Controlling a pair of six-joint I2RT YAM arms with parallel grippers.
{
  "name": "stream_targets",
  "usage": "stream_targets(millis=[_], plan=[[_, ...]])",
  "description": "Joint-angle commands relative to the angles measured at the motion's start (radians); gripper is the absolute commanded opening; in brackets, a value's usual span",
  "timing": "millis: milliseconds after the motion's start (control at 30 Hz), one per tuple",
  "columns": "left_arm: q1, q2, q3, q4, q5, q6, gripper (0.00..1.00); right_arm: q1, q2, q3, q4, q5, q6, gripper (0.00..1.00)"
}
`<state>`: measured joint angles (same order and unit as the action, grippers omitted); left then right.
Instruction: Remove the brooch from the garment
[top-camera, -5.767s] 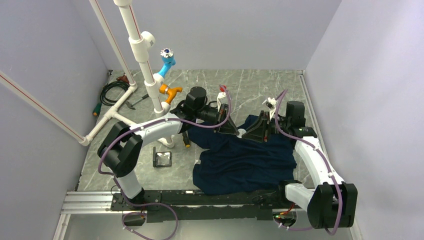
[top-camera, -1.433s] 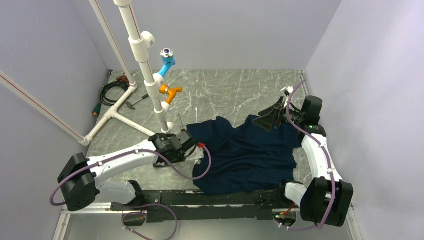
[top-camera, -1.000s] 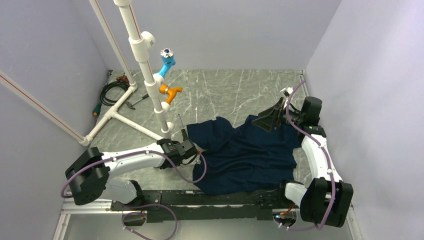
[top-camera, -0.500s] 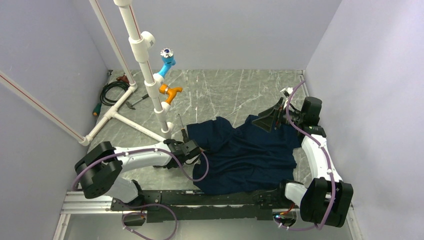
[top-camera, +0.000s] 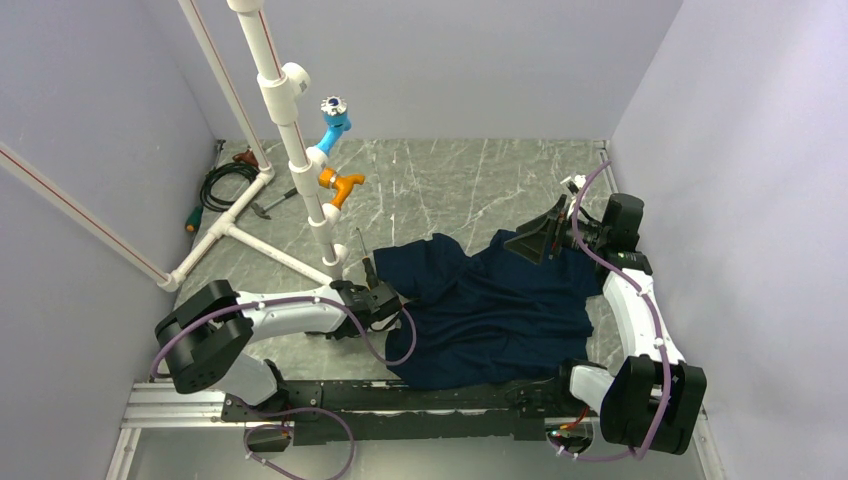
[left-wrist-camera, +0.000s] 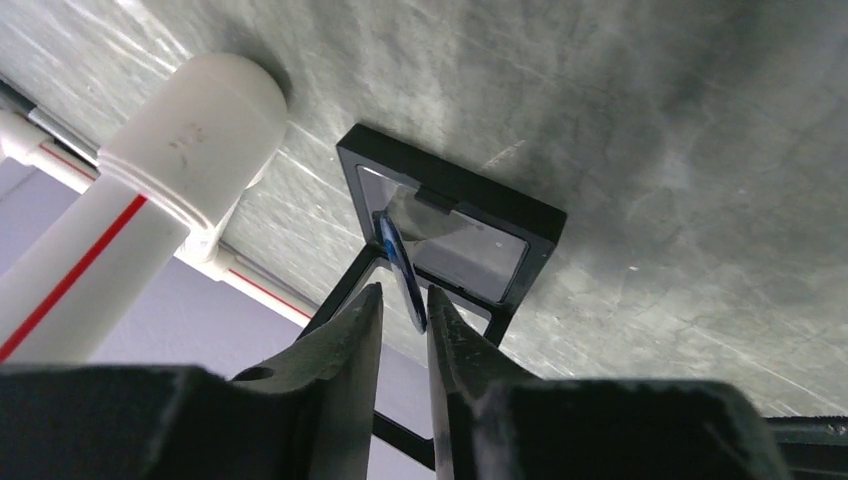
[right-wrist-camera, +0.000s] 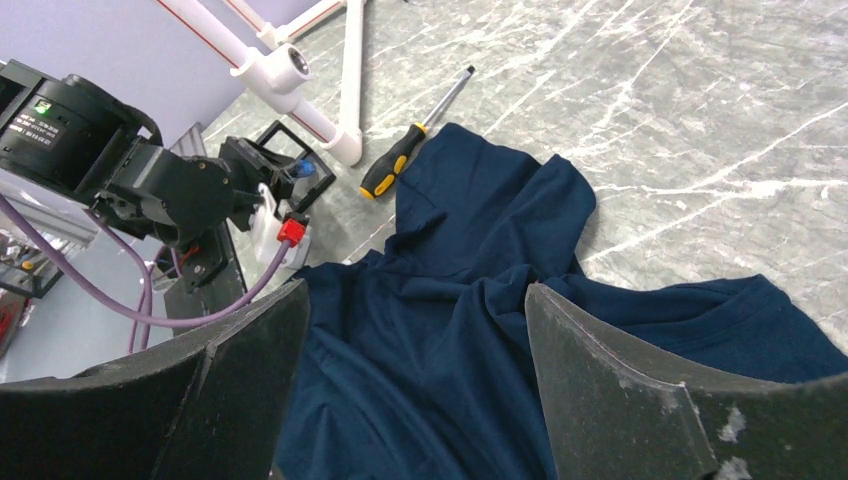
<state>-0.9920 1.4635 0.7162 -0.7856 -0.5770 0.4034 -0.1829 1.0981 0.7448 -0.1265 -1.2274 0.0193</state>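
The brooch (left-wrist-camera: 402, 272), a thin blue-grey disc seen edge-on, stands between the tips of my left gripper (left-wrist-camera: 404, 290) over a small black square frame (left-wrist-camera: 545, 225) on the floor. The jaws are slightly apart: the disc leans by the right finger, with a gap to the left finger. The right wrist view shows the same brooch (right-wrist-camera: 306, 168) as a blue spot at that frame (right-wrist-camera: 281, 137), left of the garment. The garment (top-camera: 500, 300), a crumpled navy T-shirt, lies mid-right. My right gripper (top-camera: 535, 240) hovers wide open above its far right part, holding nothing.
A yellow-and-black screwdriver (right-wrist-camera: 400, 165) lies by the shirt's left sleeve. A white pipe stand (top-camera: 290, 130) with a light-blue fitting (top-camera: 335, 120) and an orange one (top-camera: 340, 183) rises at the back left; its foot (left-wrist-camera: 190, 130) is beside the black frame. Cable and tools (top-camera: 225, 185) lie far left.
My left arm has swung from the shirt down to the black frame at its left, and its jaws have just parted a little round the brooch. The right arm has moved aside to the right and opened its gripper.
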Motion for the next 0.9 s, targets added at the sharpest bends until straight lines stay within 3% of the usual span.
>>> stream_targets(millis=[0, 267, 333, 367, 633, 867], plan=[[-0.005, -0.028, 0.029, -0.029, 0.062, 0.009, 0.32, -0.004, -0.011, 0.001, 0.013, -0.004, -0.01, 0.82], [-0.006, -0.038, 0.067, -0.058, 0.095, 0.024, 0.52, -0.003, -0.011, 0.003, 0.011, -0.007, -0.01, 0.83], [-0.009, -0.044, 0.082, -0.068, 0.105, 0.028, 0.68, -0.004, -0.008, 0.005, 0.011, -0.009, -0.01, 0.83], [-0.011, -0.046, 0.089, -0.074, 0.112, 0.032, 0.71, -0.004, -0.008, 0.005, 0.01, -0.009, -0.01, 0.83], [-0.092, -0.035, 0.204, -0.105, 0.208, 0.055, 0.7, -0.004, 0.0, 0.026, -0.013, 0.018, -0.04, 0.83], [-0.167, 0.151, 0.561, -0.151, 0.25, 0.101, 0.66, -0.029, 0.06, 0.187, -0.273, 0.154, -0.259, 0.83]])
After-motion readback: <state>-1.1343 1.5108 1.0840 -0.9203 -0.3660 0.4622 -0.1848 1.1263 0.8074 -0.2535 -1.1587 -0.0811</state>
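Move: The brooch stands on edge in the open black box, its upper edge between the left fingertips and its middle about 2 cm below the hand and 1 cm ahead. The box's middle lies 4 cm down and 1 cm ahead, the white pipe end some 9 cm ahead and 4 cm right, the screwdriver about 14 cm ahead and 10 cm right. From the right hand the brooch lies roughly 42 cm left, 9 cm back and 20 cm down. The brooch is let go over the box: the left fingers, already parting, spread wide while the hand barely eases back. Clear of the brooch, the hand then sweeps right, faster and faster, away from the box towards the garment, about 12 cm across and 5 cm up, rolling and turning clockwise some 20 degrees in all. ##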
